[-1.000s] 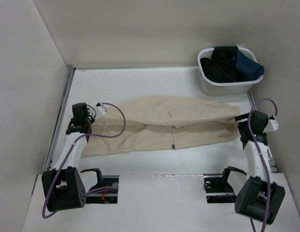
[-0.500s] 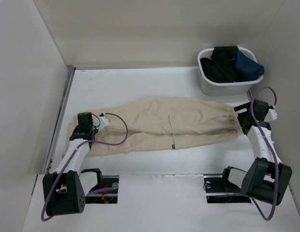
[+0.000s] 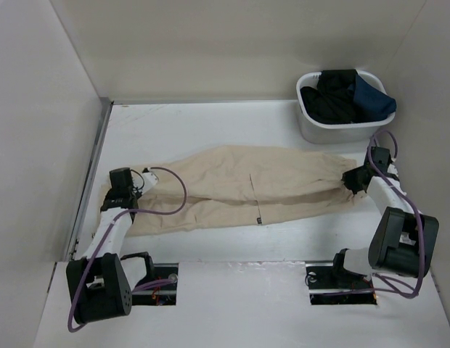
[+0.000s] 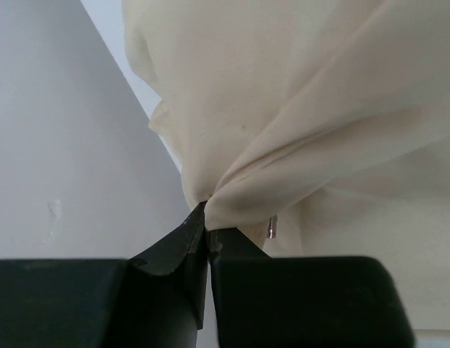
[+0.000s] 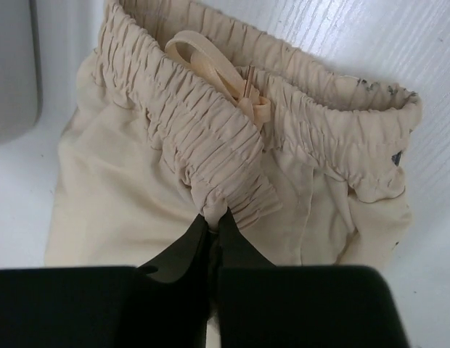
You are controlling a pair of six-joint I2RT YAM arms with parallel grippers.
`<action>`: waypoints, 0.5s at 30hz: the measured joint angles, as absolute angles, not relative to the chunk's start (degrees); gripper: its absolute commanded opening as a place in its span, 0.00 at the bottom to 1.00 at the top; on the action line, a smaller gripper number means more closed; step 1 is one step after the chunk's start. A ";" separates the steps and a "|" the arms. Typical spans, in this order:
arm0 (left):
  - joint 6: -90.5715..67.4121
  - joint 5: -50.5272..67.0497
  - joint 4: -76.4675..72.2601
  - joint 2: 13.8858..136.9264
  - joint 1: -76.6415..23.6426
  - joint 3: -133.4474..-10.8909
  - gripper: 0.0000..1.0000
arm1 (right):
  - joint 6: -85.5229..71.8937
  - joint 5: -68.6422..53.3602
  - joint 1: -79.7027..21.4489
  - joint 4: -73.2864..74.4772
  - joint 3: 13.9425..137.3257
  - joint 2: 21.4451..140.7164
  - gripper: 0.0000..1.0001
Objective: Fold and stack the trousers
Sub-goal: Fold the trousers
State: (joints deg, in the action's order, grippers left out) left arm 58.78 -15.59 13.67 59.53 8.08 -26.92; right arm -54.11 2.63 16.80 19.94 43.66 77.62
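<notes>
The beige trousers [image 3: 247,188] lie stretched left to right across the white table, legs to the left, gathered waist to the right. A small dark tag [image 3: 260,218] shows on the near leg. My left gripper [image 3: 131,190] is shut on the trousers [image 4: 305,130] at the leg ends, cloth bunched between its tips [image 4: 207,221]. My right gripper [image 3: 353,181] is shut on the trousers [image 5: 174,145] at the elastic waistband, pinching a fold of the gathered cloth at its tips [image 5: 214,216]. A drawstring bow [image 5: 239,87] lies on the waist.
A white tub [image 3: 340,130] holding black and navy garments [image 3: 348,98] stands at the back right, close behind the right arm. Walls enclose the table on the left, back and right. A metal strip [image 3: 91,174] runs along the left edge.
The right gripper moved in to the waistband and shut on it; earlier it stood open beside the waist. The left gripper kept its hold on the leg ends and shifted slightly.
</notes>
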 measured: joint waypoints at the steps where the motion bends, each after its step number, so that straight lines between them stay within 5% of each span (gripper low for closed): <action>1: 59.05 -15.44 13.34 59.86 8.78 -27.35 0.02 | -53.98 2.63 16.80 20.08 43.79 77.62 0.00; 15: 66.48 -13.04 -2.44 68.82 15.73 -48.03 0.02 | -31.42 1.08 7.46 19.20 69.12 80.53 0.00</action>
State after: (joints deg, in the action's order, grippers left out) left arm 66.48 -13.04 -2.44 68.82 15.73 -48.03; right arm -31.42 1.08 7.46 19.20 69.12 80.53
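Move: The trousers lie stretched between the hands, the left pinching the leg end and the right the waistband. Their middle is some 47 cm to the left hand's right and 6 cm ahead; the near leg's hem is about 5 cm back and 2 cm right, the table's side rail about 9 cm left. From the right hand that middle lies roughly 44 cm left and level; the basket stands about 27 cm ahead, 3 cm left, the black tag some 12 cm back, 35 cm left. The trousers' upper layer is lifted off the table at both ends, each hand keeping its closed pinch on the cloth while rising about 15 cm and swinging forward some 10 cm. The left hand also drifts outward over the rail and tips its fingers up roughly 20 degrees; the right carries the waistband towards the basket, turning counter-clockwise as its fingers tip up. ##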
